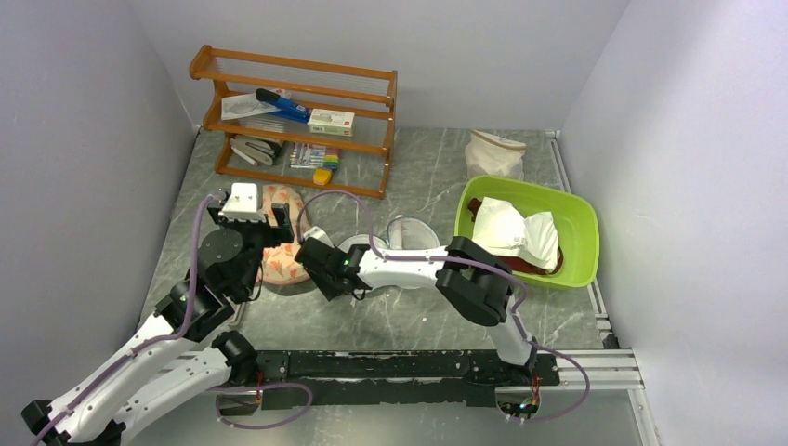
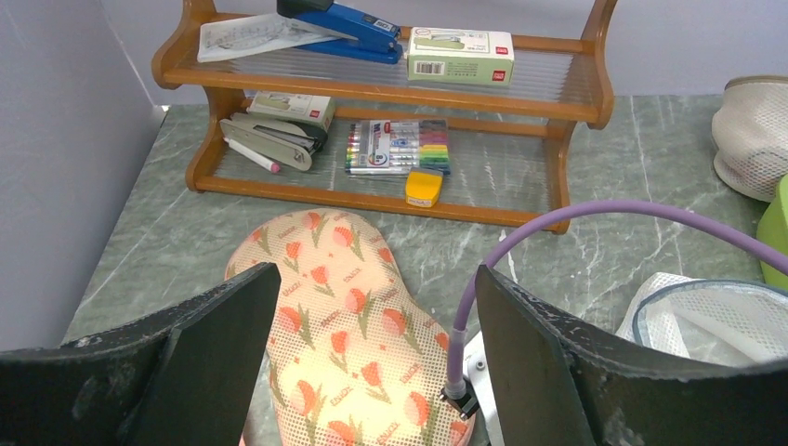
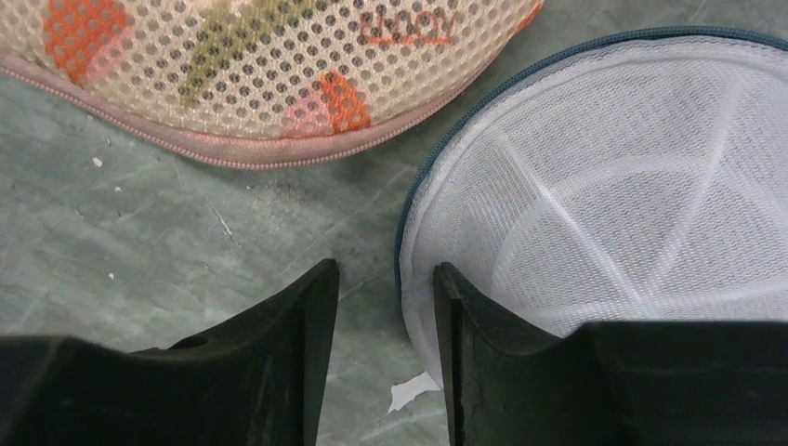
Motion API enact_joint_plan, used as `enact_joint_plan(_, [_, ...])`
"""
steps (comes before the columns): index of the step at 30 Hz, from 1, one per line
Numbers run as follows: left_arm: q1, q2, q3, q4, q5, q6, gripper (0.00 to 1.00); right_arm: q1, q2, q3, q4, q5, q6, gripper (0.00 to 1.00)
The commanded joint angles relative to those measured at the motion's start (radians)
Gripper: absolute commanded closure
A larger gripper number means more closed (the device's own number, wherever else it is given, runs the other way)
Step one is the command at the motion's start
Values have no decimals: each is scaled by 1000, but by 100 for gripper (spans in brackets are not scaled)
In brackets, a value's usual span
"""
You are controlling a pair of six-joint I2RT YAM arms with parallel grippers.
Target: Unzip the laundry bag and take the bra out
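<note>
The laundry bag (image 1: 409,232) is a round white mesh case with a blue-grey zipper rim, lying flat mid-table (image 3: 632,177) (image 2: 715,321). My right gripper (image 3: 386,271) (image 1: 309,249) is low at the bag's left edge, partly open. The rim edge lies against the inner face of its right finger, and bare table shows in the gap. My left gripper (image 2: 376,279) (image 1: 253,221) hovers wide open over the peach floral padded item (image 2: 344,325) (image 1: 279,251), holding nothing. Dark red fabric, the bra (image 1: 542,267), peeks out under a white cloth in the green basin (image 1: 581,232).
A wooden three-tier rack (image 1: 297,121) with a stapler, boxes and markers stands at the back left. A cream sack with a brown rim (image 1: 495,151) sits behind the basin. The right arm's purple cable (image 2: 595,218) arches in front of the left gripper. Walls close in both sides.
</note>
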Motion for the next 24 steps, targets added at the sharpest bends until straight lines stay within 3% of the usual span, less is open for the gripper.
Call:
enact_joint_plan(1, [-7,11,4,23,-5,-12,11,-5,38,-1,26,50,30,59])
enact_joint_plan(8, [-7,13,4,23,-5,-13,11,-4,9,-80,35,89,71,75])
enact_joint_plan(17, [-7,24,7,21,-1,-13,12,-15,-285,-209,152,75,64,100])
enact_joint_plan(24, [-7,12,4,25,-7,-10,12,-62,-478,-285,249,-77,91,100])
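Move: The mesh lid of the opened laundry bag lies flat under my right hand. Its near-left rim is between my half-open fingers, its middle about 5 cm ahead, 5 cm right and 1 cm down. From this hand the bag body is some 8 cm ahead and 17 cm right, the floral bag 12 cm ahead and 13 cm left, the paper scrap 4 cm back and 4 cm right. From my left hand the lid lies level in reach, about 18 cm right and 29 cm below. I close my right fingers on the lid's near-left rim, easing about 1 cm forward at table height. Still closing, I slide some 3 cm right towards the bag body, pinch the rim shut, and lift about 10 cm, rolling the hand some 15 degrees so its left side rises. ##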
